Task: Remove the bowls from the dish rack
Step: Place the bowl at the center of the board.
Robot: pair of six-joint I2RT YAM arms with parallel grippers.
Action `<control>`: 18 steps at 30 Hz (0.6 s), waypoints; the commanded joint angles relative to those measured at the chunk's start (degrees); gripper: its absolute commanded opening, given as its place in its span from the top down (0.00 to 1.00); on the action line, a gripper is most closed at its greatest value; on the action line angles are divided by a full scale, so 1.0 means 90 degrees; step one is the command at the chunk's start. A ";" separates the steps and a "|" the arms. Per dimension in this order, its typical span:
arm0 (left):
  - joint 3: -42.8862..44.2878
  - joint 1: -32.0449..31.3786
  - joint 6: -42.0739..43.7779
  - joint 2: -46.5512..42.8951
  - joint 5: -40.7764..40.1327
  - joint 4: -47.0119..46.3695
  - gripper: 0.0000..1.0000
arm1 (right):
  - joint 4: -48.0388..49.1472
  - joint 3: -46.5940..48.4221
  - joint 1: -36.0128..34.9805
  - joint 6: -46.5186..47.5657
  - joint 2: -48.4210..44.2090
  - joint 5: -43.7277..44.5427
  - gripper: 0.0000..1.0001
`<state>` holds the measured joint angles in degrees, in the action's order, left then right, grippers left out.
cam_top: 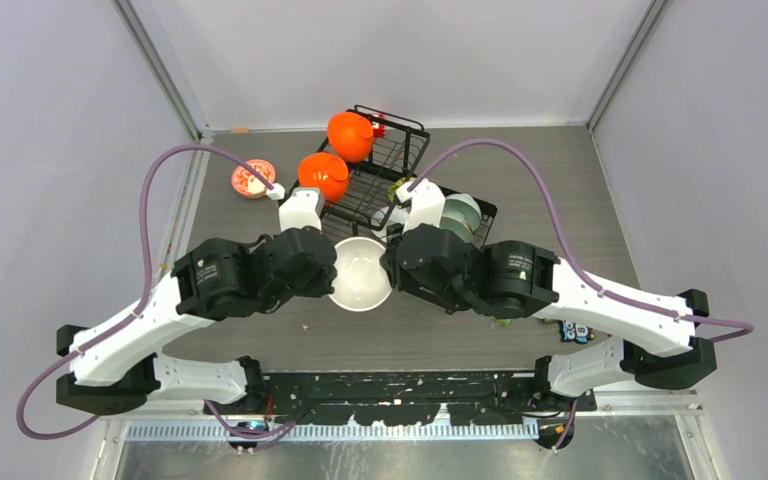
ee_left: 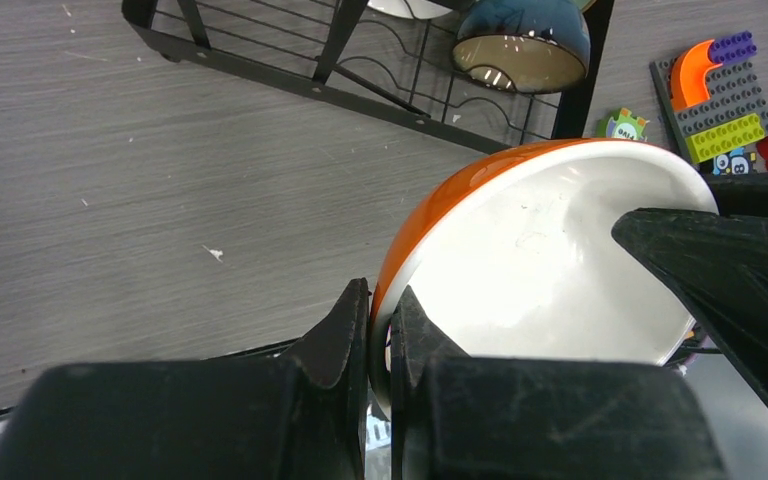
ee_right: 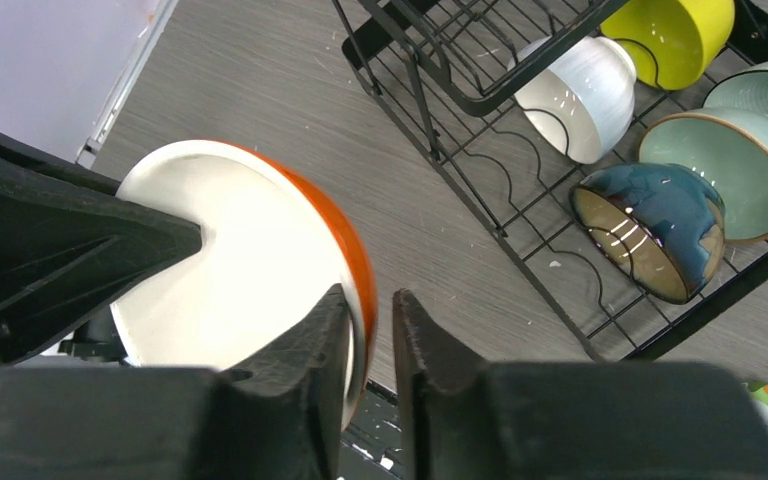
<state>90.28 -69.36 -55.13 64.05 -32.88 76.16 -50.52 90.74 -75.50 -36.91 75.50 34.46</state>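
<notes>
An orange bowl with a white inside (cam_top: 360, 272) (ee_left: 540, 260) (ee_right: 240, 260) hangs between both wrists, in front of the black wire dish rack (cam_top: 380, 180) (ee_right: 460, 160). My left gripper (ee_left: 380, 295) is shut on its rim. My right gripper (ee_right: 370, 297) straddles the opposite rim: the inner finger touches the white inside, and a narrow gap separates the outer finger from the orange wall. In the rack sit a white ribbed bowl (ee_right: 580, 95), a lime-yellow bowl (ee_right: 675, 35), a mint bowl (ee_right: 720, 185) and a dark bowl with tan inside (ee_right: 650, 225). Two more orange bowls (cam_top: 351, 135) (cam_top: 324, 175) sit at the rack's upper left.
A red-patterned white bowl (cam_top: 252, 179) lies on the table left of the rack. Toy blocks (ee_left: 725, 95) and an owl card (ee_left: 622, 127) lie to the right, near the right arm. Grey walls close in the table on three sides.
</notes>
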 commanded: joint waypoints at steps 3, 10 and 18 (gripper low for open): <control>-0.0011 0.0021 -0.0329 -0.0013 -0.0018 0.0042 0.99 | 0.0046 0.0094 0.0031 -0.0206 0.0170 -0.0067 0.85; -0.0110 0.0021 -0.0284 -0.0135 -0.0018 0.0067 0.60 | -0.0065 0.0265 0.0031 -0.0184 0.0300 -0.0144 0.99; -0.0458 0.0018 -0.0141 -0.0442 0.0050 -0.0198 0.17 | 0.0022 0.0090 0.0040 -0.0531 0.0236 -0.0066 0.99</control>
<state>86.98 -69.30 -56.55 61.69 -31.83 76.47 -52.75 90.74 -75.26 -38.20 78.78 32.73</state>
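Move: The orange bowl hangs in the air between the grippers, with its left rim still in the left fingers. Its middle lies about 6 cm right of the left hand and 6 cm left of the right hand, level with both and 2 to 4 cm lower. From the right hand, the blue bowl in the rack is some 13 cm ahead, 11 cm right and 20 cm below. The upper-rack bowl is about 21 cm ahead of the left hand, 2 cm left and 7 cm lower. Sink the right gripper about 2.5 cm along the bowl's right rim while shutting its half-closed fingers, until they pinch the wall. Once that grip is made, spread the left fingers wide to let go of the left rim, while the left hand eases down about 1 cm and stays beside the bowl. ##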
